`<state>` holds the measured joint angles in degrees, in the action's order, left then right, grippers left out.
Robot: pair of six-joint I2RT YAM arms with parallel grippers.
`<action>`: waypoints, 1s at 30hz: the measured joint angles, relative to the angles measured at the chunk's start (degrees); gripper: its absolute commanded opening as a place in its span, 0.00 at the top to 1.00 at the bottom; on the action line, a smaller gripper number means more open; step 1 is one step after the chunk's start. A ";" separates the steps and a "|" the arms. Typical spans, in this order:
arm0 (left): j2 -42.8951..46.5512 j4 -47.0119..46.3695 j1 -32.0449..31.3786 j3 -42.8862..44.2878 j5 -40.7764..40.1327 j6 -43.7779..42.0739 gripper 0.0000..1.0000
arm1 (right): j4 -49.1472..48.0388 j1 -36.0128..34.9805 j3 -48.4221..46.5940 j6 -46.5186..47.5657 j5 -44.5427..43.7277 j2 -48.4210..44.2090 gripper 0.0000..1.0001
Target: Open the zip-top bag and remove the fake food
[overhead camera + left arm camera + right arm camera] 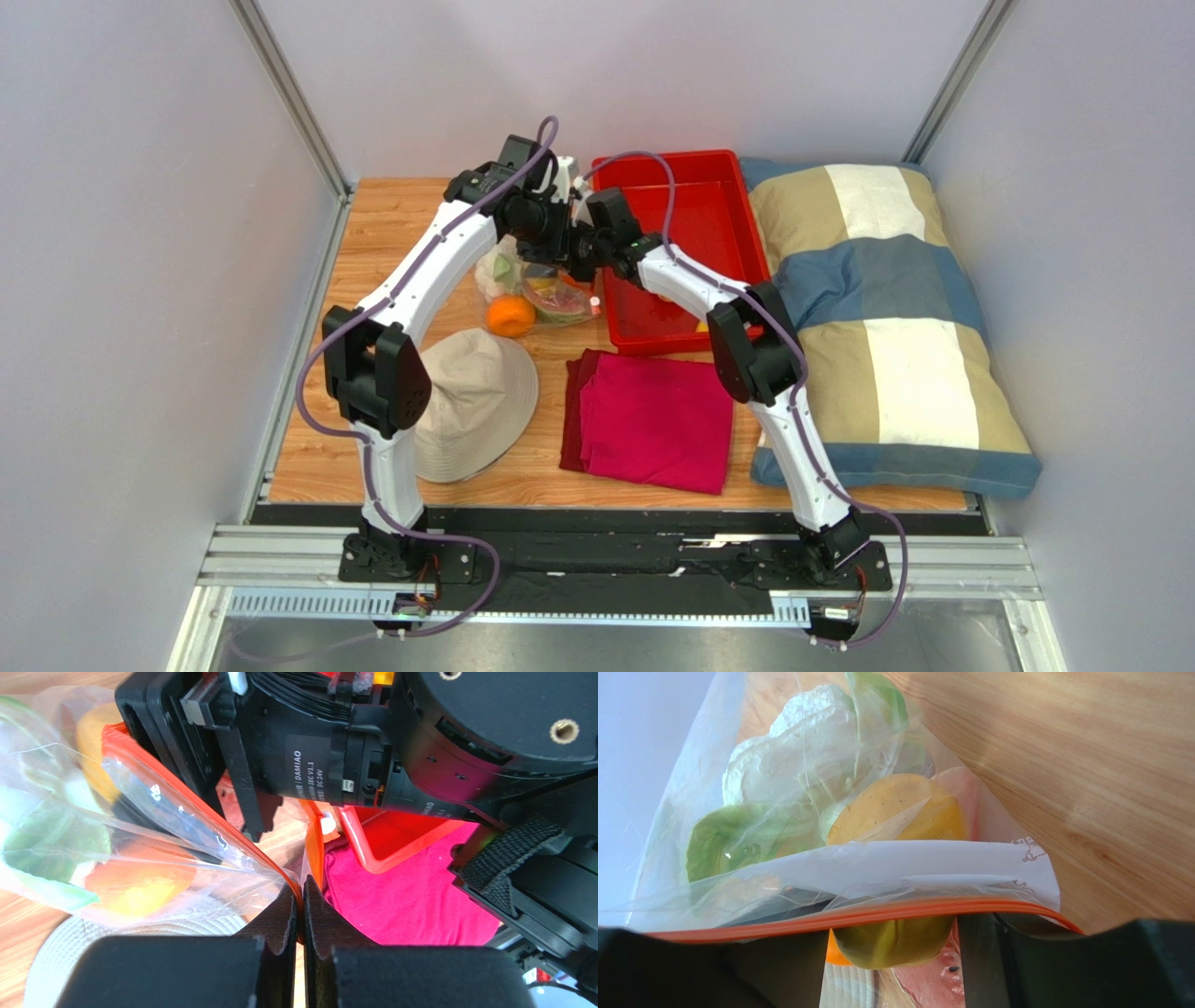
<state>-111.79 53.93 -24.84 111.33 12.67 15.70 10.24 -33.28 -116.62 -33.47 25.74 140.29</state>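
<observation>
The zip-top bag (pixel 540 280) hangs between both grippers over the back of the table, its orange-red zip strip (pixel 864 913) stretched across the right wrist view. My left gripper (pixel 303 896) is shut on one end of that strip. My right gripper (pixel 892 952) has its jaws apart just behind the strip, with a yellow-green piece (pixel 892 941) between them and a small gap on its left side. The bag holds fake food: a white cauliflower (pixel 787 749) with green leaves, a yellow fruit (pixel 899 808) and a watermelon slice (pixel 934 980). An orange (pixel 509 315) shows at the bag's near end.
A red tray (pixel 701 175) stands just right of the bag, under the right arm. A striped pillow (pixel 884 322) fills the right side. A beige hat (pixel 470 399) and a folded magenta cloth (pixel 652 420) lie nearer the arm bases.
</observation>
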 measured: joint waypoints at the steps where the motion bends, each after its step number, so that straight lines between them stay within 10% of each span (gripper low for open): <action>1: 0.00 -0.07 0.00 -0.11 -0.39 0.00 1.00 | 0.90 0.00 -0.26 0.09 0.00 0.00 0.98; 22: 3.26 -3.52 4.26 -9.11 -6.16 -0.74 1.00 | 31.32 7.89 -3.04 7.50 14.29 -10.47 0.91; 30: 3.26 -3.61 4.24 -8.52 -4.83 -0.61 1.00 | 35.47 15.13 -1.97 13.03 4.50 -15.87 0.46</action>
<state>-108.53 50.33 -20.60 102.80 7.84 15.09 45.71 -18.15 -118.58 -20.45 30.24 124.42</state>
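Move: The right hand, inside the bag, already holds the round yellow fruit; the red tray's middle lies about 22 cm to its right, 6 cm farther out and a little lower. The orange is some 5 cm back and 6 cm left of this hand, the watermelon slice 2 cm back and 3 cm right. From the left hand, already pinching the zip edge, the fruit is roughly 7 cm ahead, 3 cm left and 11 cm below. Keeping its grip on the yellow fruit, the right hand draws it out through the zip mouth, first right and back, then also upward, and finally swings right and forward again over the tray's left part, ending about 17 cm right and 8 cm higher. The left fingers stay pinched on the zip edge while that hand shifts some 5 cm left, away from the tray, and sinks slightly. ##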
